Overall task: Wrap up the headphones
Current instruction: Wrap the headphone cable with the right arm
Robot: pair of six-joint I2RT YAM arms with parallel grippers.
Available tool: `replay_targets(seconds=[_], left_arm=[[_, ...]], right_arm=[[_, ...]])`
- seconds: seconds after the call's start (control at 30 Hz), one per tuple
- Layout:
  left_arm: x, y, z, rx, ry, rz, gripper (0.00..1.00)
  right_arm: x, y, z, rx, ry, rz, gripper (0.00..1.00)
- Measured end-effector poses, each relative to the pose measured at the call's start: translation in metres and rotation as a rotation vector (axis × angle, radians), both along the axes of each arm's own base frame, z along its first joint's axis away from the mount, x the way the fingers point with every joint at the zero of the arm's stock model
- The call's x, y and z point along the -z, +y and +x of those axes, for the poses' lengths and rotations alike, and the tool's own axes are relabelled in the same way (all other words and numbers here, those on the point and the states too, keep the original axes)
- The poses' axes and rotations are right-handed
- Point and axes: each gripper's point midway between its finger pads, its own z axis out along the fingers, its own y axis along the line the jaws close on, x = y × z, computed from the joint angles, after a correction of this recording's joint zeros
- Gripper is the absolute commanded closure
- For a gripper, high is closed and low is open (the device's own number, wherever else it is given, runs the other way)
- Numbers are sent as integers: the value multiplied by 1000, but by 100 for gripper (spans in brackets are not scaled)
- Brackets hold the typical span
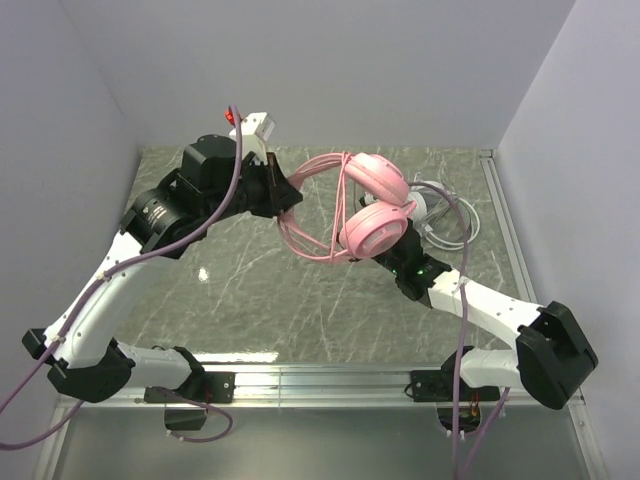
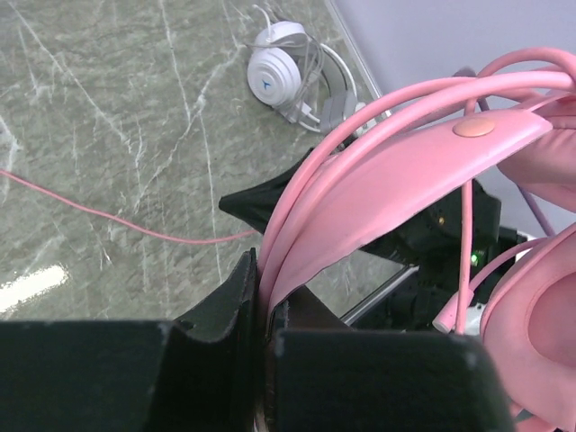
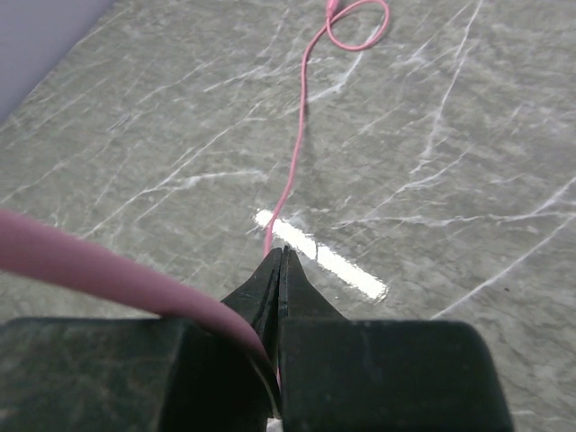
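Note:
The pink headphones (image 1: 378, 203) hang above the table between both arms, with loops of their pink cord (image 1: 310, 235) wound around the band. My left gripper (image 1: 288, 198) (image 2: 263, 270) is shut on the pink headband (image 2: 405, 171) and on the cord strands lying against it. My right gripper (image 1: 386, 262) (image 3: 282, 256) sits under the lower pink cup, shut on the pink cord (image 3: 297, 153). From there the cord trails across the table to a small loop (image 3: 356, 22). The white-grey headphones (image 1: 436, 210) (image 2: 279, 74) lie on the table at the back right with their thin cord.
The marble-patterned table (image 1: 250, 290) is walled at the left, back and right. A metal rail (image 1: 320, 380) runs along its near edge by the arm bases. A slack stretch of pink cord (image 2: 117, 220) lies on the table below the left gripper.

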Motion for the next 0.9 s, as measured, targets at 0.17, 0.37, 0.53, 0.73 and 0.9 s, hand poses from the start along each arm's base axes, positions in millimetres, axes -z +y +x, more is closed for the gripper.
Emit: replay_targets(seconds=[0.17,0.37,0.53,0.73,0.9], left_arm=[[3,1,12,-59,25,-10,100],[4,7,25,-116,54,-38,100],[5,9,45,-161,82,-85,100],[14,23,64,-207,139,-144,100],[14,20,68,-196,142,-154,100]], right_arm=[[10,7,-4,-28,29,31,100],[19,11,-11,-53,49,68,100],[18,15,-15,-65,45,100,100],[19,21,-22,-84,39,131,100],[19,28,-30,-109,34,147,100]])
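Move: The left hand already holds the pink headphones by the band, their middle about 12 cm to its right, 1 cm back and roughly level with it. The right hand pinches the pink cable below them: their middle is some 20 cm above it, about 6 cm back and 2 cm to its left. The white headphones lie roughly 25 cm to the right hand's right, 15 cm ahead and 16 cm below. Left swings headphones 7 cm forward; right, still pinching cable, draws it back, left and down about 5 cm. ##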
